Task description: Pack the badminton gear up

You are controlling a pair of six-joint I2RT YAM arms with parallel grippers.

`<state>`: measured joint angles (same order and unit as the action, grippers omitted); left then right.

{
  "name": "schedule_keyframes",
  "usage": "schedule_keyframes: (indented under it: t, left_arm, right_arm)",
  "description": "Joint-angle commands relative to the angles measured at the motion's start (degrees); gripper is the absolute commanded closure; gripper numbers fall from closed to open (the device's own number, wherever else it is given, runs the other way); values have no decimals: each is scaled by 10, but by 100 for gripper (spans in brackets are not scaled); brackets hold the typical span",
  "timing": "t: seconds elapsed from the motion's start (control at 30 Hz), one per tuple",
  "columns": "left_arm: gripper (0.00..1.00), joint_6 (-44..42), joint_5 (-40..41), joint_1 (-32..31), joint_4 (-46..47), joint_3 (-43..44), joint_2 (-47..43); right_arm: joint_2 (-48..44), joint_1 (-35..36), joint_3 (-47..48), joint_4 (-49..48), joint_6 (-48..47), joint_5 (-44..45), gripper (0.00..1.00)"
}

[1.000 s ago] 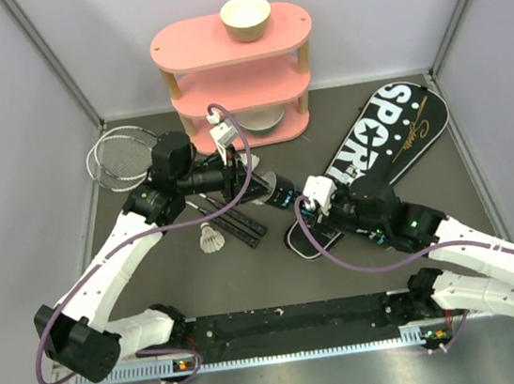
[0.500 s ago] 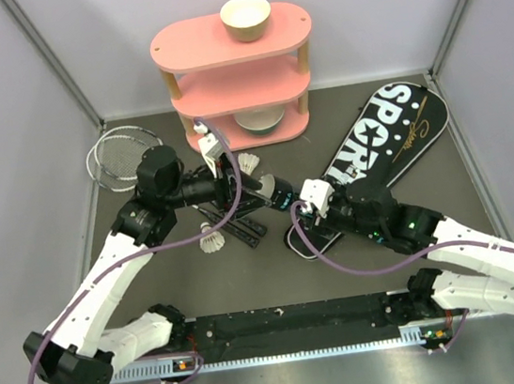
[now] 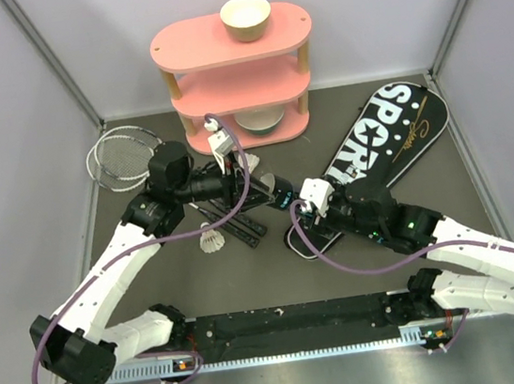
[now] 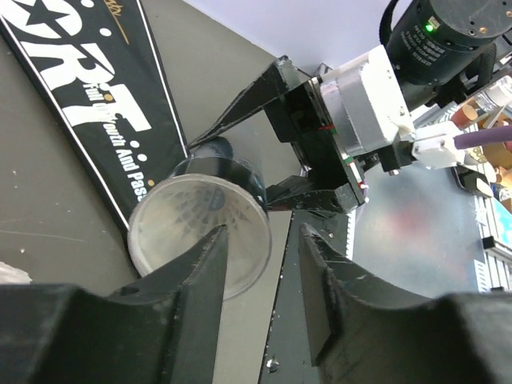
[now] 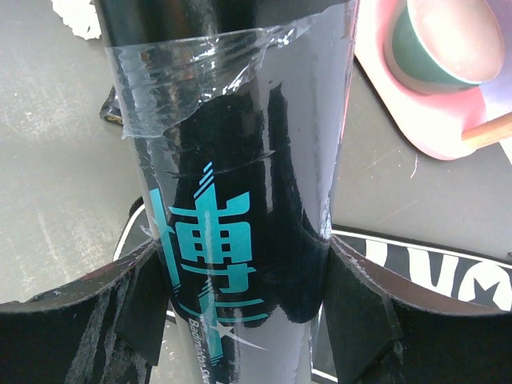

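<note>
My right gripper (image 3: 297,206) (image 5: 240,272) is shut on the black tube (image 3: 274,192) (image 5: 232,160) with teal lettering and holds it off the table, its mouth toward the left arm. My left gripper (image 3: 250,184) (image 4: 264,236) is open and empty just in front of the tube's clear mouth (image 4: 196,236). A faint feather pattern shows inside the mouth. One shuttlecock (image 3: 211,241) lies on the table and another (image 3: 246,162) lies by the left wrist. Two rackets (image 3: 123,158) lie at the left. The black SPORT bag (image 3: 387,137) (image 4: 88,104) lies at the right.
A pink three-tier shelf (image 3: 232,39) stands at the back with a cream bowl (image 3: 245,17) on top and another bowl (image 5: 448,40) on its lowest tier. Grey walls close in both sides. The racket shafts (image 3: 235,223) run under the left gripper.
My left gripper drew back to the left, then returned to the tube's mouth; its jaws opened wider and then narrowed. The right arm and tube have barely moved.
</note>
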<state>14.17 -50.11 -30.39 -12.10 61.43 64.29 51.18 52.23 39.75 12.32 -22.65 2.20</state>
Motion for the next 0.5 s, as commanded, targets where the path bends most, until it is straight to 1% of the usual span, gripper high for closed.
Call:
schedule_keyframes:
  t: [0.0,0.07,0.1,0.2,0.23,0.37,0.47]
  left_arm:
    - [60,-5,-6,-18,11,3,0]
    - [64,-13,4,-29,1,5,0]
    - [68,-23,13,-33,-5,7,-1]
    - [73,-36,50,-44,-20,9,-2]
    - [78,-39,60,-49,-23,10,-1]
    - [81,-53,115,-63,-51,20,11]
    - [84,-63,117,-72,-71,31,25]
  right_arm:
    - [2,6,20,-48,14,11,82]
    - [5,9,21,-48,16,16,82]
    - [7,10,21,-50,16,20,82]
    - [14,22,23,-50,16,35,82]
    - [16,24,24,-51,17,37,82]
    - [20,29,27,-56,31,51,82]
    - [19,30,24,-64,38,58,81]
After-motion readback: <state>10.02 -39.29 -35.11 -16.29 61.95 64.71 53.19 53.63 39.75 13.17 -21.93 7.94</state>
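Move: The translucent lid end of the tube is right at the left fingertips, its middle about 3 cm ahead, 2 cm to the right and 1 cm lower, with the rim between the open fingers. Some 29 cm below that hand, the racket handles lie 9 cm ahead and 9 cm left, and the near shuttlecock 5 cm ahead and 16 cm left. From the right hand, which holds the tube, the lid is roughly 3 cm ahead, 8 cm left and 11 cm up. Close the left fingers from about half open to nearly shut, one on each side of the lid's rim, to pinch its near edge. Ease that hand back slightly, then forward and down about 2 cm, turning it a few degrees counter-clockwise. Keep the right grip on the tube and lower it about 1 cm, turning slightly clockwise. ##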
